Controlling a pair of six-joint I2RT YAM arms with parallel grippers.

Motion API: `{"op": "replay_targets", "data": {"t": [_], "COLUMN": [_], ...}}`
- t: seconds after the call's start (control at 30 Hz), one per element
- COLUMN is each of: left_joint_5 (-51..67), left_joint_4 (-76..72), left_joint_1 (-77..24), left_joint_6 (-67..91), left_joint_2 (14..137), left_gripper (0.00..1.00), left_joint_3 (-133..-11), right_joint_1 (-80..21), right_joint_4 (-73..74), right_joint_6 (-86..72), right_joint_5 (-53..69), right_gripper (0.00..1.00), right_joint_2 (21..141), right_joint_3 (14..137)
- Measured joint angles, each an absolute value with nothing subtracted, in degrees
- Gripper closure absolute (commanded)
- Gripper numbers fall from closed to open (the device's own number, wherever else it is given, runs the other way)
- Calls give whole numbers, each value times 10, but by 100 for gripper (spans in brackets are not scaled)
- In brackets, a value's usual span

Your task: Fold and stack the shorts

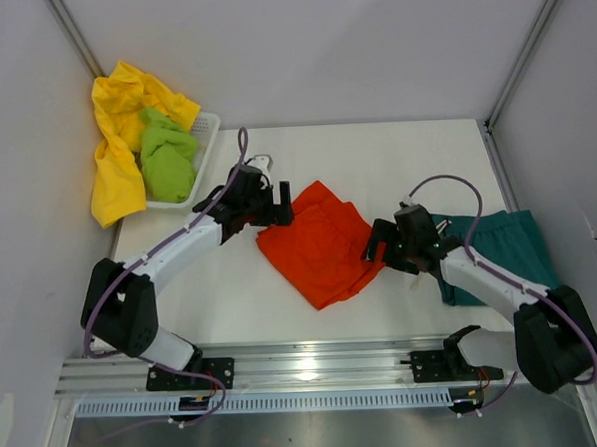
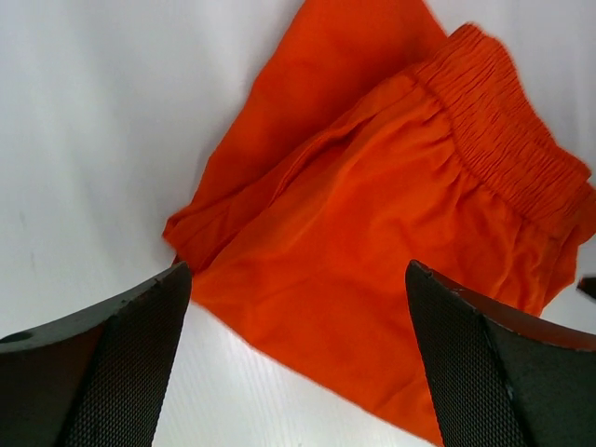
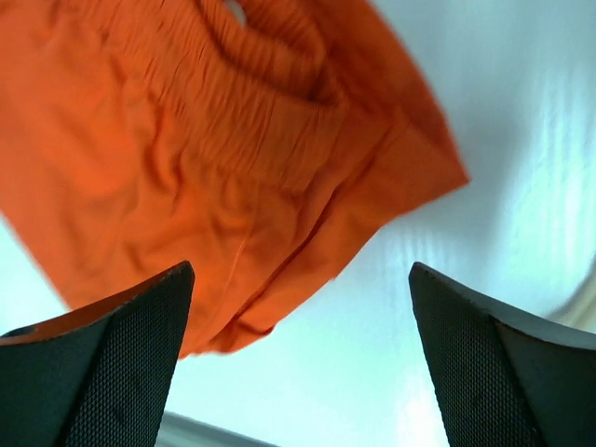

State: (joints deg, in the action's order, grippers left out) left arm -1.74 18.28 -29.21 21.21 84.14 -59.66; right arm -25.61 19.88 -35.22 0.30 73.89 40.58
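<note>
Orange-red shorts (image 1: 318, 245) lie folded on the middle of the table, also filling the left wrist view (image 2: 372, 233) and the right wrist view (image 3: 214, 149). My left gripper (image 1: 273, 207) hovers open at their far left corner, nothing between its fingers (image 2: 121, 363). At the shorts' right edge my right gripper (image 1: 382, 244) stands open and empty. Dark teal shorts (image 1: 505, 253) lie at the right, partly under the right arm. Yellow shorts (image 1: 119, 133) and lime green shorts (image 1: 165, 155) sit in the basket.
A white plastic basket (image 1: 206, 138) stands at the back left corner, the yellow shorts hanging over its left side. Grey walls close in the table at left, back and right. The arms' mounting rail (image 1: 306, 368) runs along the near edge.
</note>
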Motion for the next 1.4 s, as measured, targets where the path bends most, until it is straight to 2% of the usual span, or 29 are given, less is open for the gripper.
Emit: {"op": "replay_targets", "data": {"t": [0.17, 0.3, 0.57, 0.67, 0.7, 0.77, 0.8, 0.87, 0.9, 1.07, 1.1, 1.13, 1.4], "left_joint_5": [61, 116, 170, 180, 183, 188, 189, 194, 196, 199, 199, 199, 198], "left_joint_4": [145, 134, 146, 148, 148, 148, 148, 149, 148, 147, 147, 147, 147], "left_joint_1": [-258, -231, -230, -230, -230, -230, -230, -230, -230, -230, -230, -230, -230], "left_joint_6": [183, 157, 111, 103, 101, 99, 98, 97, 94, 88, 88, 86, 85], "left_joint_2": [891, 930, 1007, 1021, 1026, 1035, 1038, 1040, 1040, 1040, 1040, 1040, 1044], "left_gripper": [1, 1, 1, 1, 1, 1, 1, 1, 1, 1, 1, 1, 1], "left_joint_3": [-635, -656, -708, -708, -709, -709, -709, -709, -709, -709, -709, -709, -709], "right_joint_1": [-272, -333, -388, -397, -400, -405, -407, -408, -408, -404, -400, -394, -317], "right_joint_4": [156, 151, 99, 64, 54, 37, 29, 17, 14, 25, 28, 30, 71], "right_joint_6": [-435, -509, -613, -638, -647, -660, -665, -673, -676, -670, -667, -660, -555], "right_joint_5": [45, 28, 5, -1, -5, -10, -11, -16, -18, -37, -37, -37, -21], "right_gripper": [1, 1, 1, 4, 11, 18, 27, 37, 49, 78, 92, 98, 100], "right_joint_2": [620, 586, 686, 705, 713, 730, 738, 756, 763, 777, 777, 777, 781], "right_joint_3": [301, 279, 279, 281, 283, 286, 288, 292, 294, 296, 296, 296, 320]}}
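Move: The red shorts' near right edge lies about 7 cm left of the right hand, 4 cm back and 4 cm below. Beside that hand are the teal shorts, some 26 cm right and 3 cm back, and a pale cord, roughly 9 cm right and 4 cm back, both about 5 cm lower. From the left hand, the red edge is around 12 cm right, 12 cm back and 11 cm down. The right hand swings 8 cm left, sinks, pinches the near right edge, tugs it right; open left eases forward-down. ##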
